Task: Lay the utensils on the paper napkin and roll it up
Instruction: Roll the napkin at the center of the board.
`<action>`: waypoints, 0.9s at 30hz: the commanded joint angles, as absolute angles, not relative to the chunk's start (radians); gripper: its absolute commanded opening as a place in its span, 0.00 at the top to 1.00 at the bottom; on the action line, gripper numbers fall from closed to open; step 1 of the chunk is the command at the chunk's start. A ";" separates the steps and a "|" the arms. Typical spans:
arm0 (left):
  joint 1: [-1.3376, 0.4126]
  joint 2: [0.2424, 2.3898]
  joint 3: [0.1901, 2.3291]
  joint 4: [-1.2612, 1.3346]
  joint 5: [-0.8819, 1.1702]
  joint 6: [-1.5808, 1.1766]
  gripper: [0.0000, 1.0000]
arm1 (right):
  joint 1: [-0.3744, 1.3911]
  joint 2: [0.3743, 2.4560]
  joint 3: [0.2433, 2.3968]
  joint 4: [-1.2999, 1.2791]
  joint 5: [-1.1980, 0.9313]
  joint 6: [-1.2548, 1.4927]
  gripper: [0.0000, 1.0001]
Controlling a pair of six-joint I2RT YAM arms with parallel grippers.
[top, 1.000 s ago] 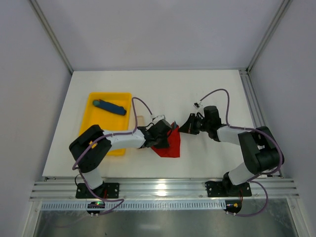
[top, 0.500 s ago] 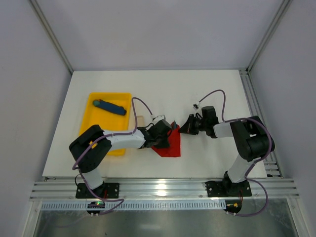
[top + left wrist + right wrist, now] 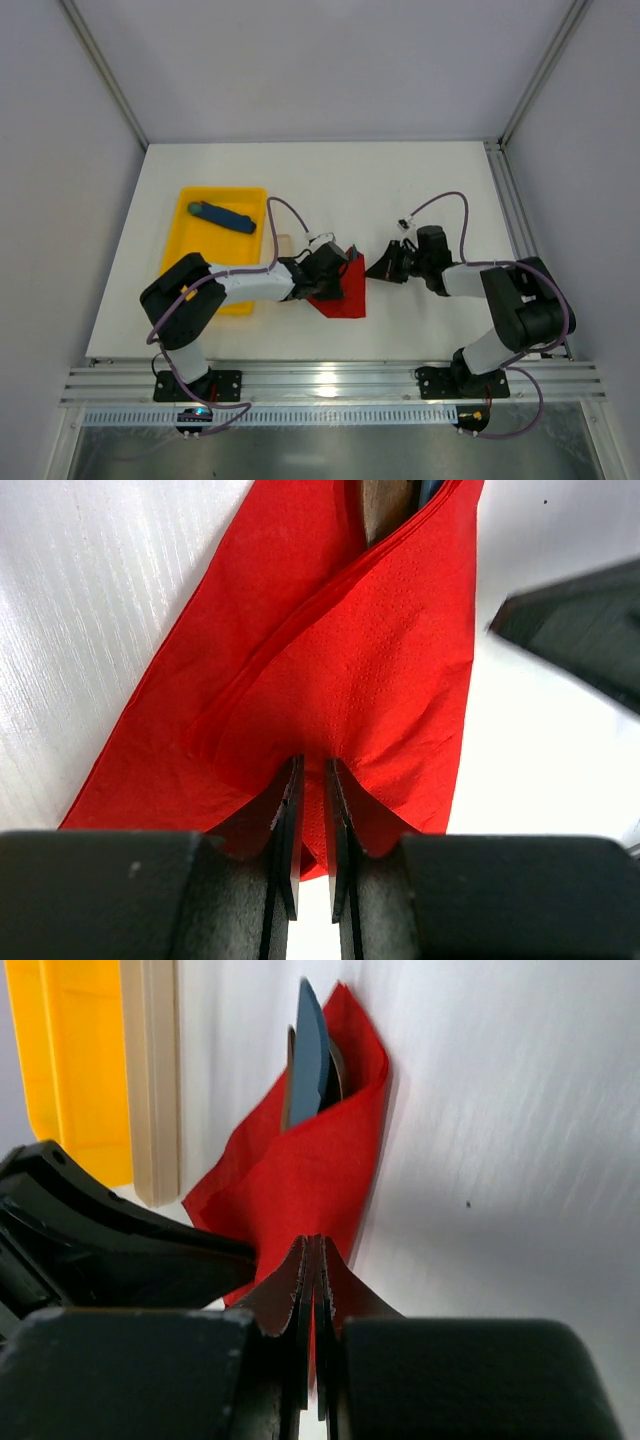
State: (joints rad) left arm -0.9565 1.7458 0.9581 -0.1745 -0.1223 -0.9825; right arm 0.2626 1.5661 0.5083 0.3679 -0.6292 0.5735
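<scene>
The red paper napkin [image 3: 345,295] lies partly folded on the white table between my two grippers. My left gripper [image 3: 333,272] is nearly shut over a fold of the napkin [image 3: 350,680], with a gap between the pads. A brown utensil end [image 3: 385,505] sticks out of the far end of the fold. In the right wrist view the napkin [image 3: 320,1160] wraps a brown piece and a blue-grey flat piece [image 3: 312,1050]. My right gripper [image 3: 378,267] is shut, its tips [image 3: 315,1250] at the napkin's right edge. No paper shows clearly between them.
A yellow tray [image 3: 225,248] stands to the left and holds a blue stick with a teal end [image 3: 222,214]. A pale beige strip [image 3: 150,1080] lies beside the tray's right side. Grey walls and an aluminium rail bound the table.
My right gripper has shifted slightly toward the near edge and its arm has changed pose. My left gripper and the napkin have hardly moved.
</scene>
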 commanded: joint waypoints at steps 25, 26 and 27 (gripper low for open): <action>-0.966 1.781 0.957 -0.224 -0.138 -0.971 0.82 | 0.385 1.335 0.324 0.350 -0.500 0.612 0.94; -0.966 1.778 0.957 -0.222 -0.137 -0.971 0.82 | 0.394 1.341 0.318 0.348 -0.496 0.611 0.94; -0.966 1.778 0.957 -0.222 -0.133 -0.979 0.82 | 0.397 1.347 0.316 0.348 -0.491 0.609 0.94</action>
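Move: The rolled napkin, with the utensils inside, has its middle about 6 cm left of the right hand, 3 cm nearer the base and some 3 cm lower. The utensil ends stick out of its far end, roughly 6 cm ahead and 4 cm left of the right hand. The wooden tray is about 18 cm left and 1 cm ahead. From the left hand, the napkin's middle is about 3 cm ahead, 1 cm right and slightly below. The napkin roll is worked along its right-hand edge by the right hand's shut fingertips, travelling back towards its near end, about 6 cm in all. They sink some 2 cm on the way back, lift about 4 cm, then come down again at the edge, farther back and 1 cm more to the left. The left hand stays put, keeping its fingers on the napkin's near part. ##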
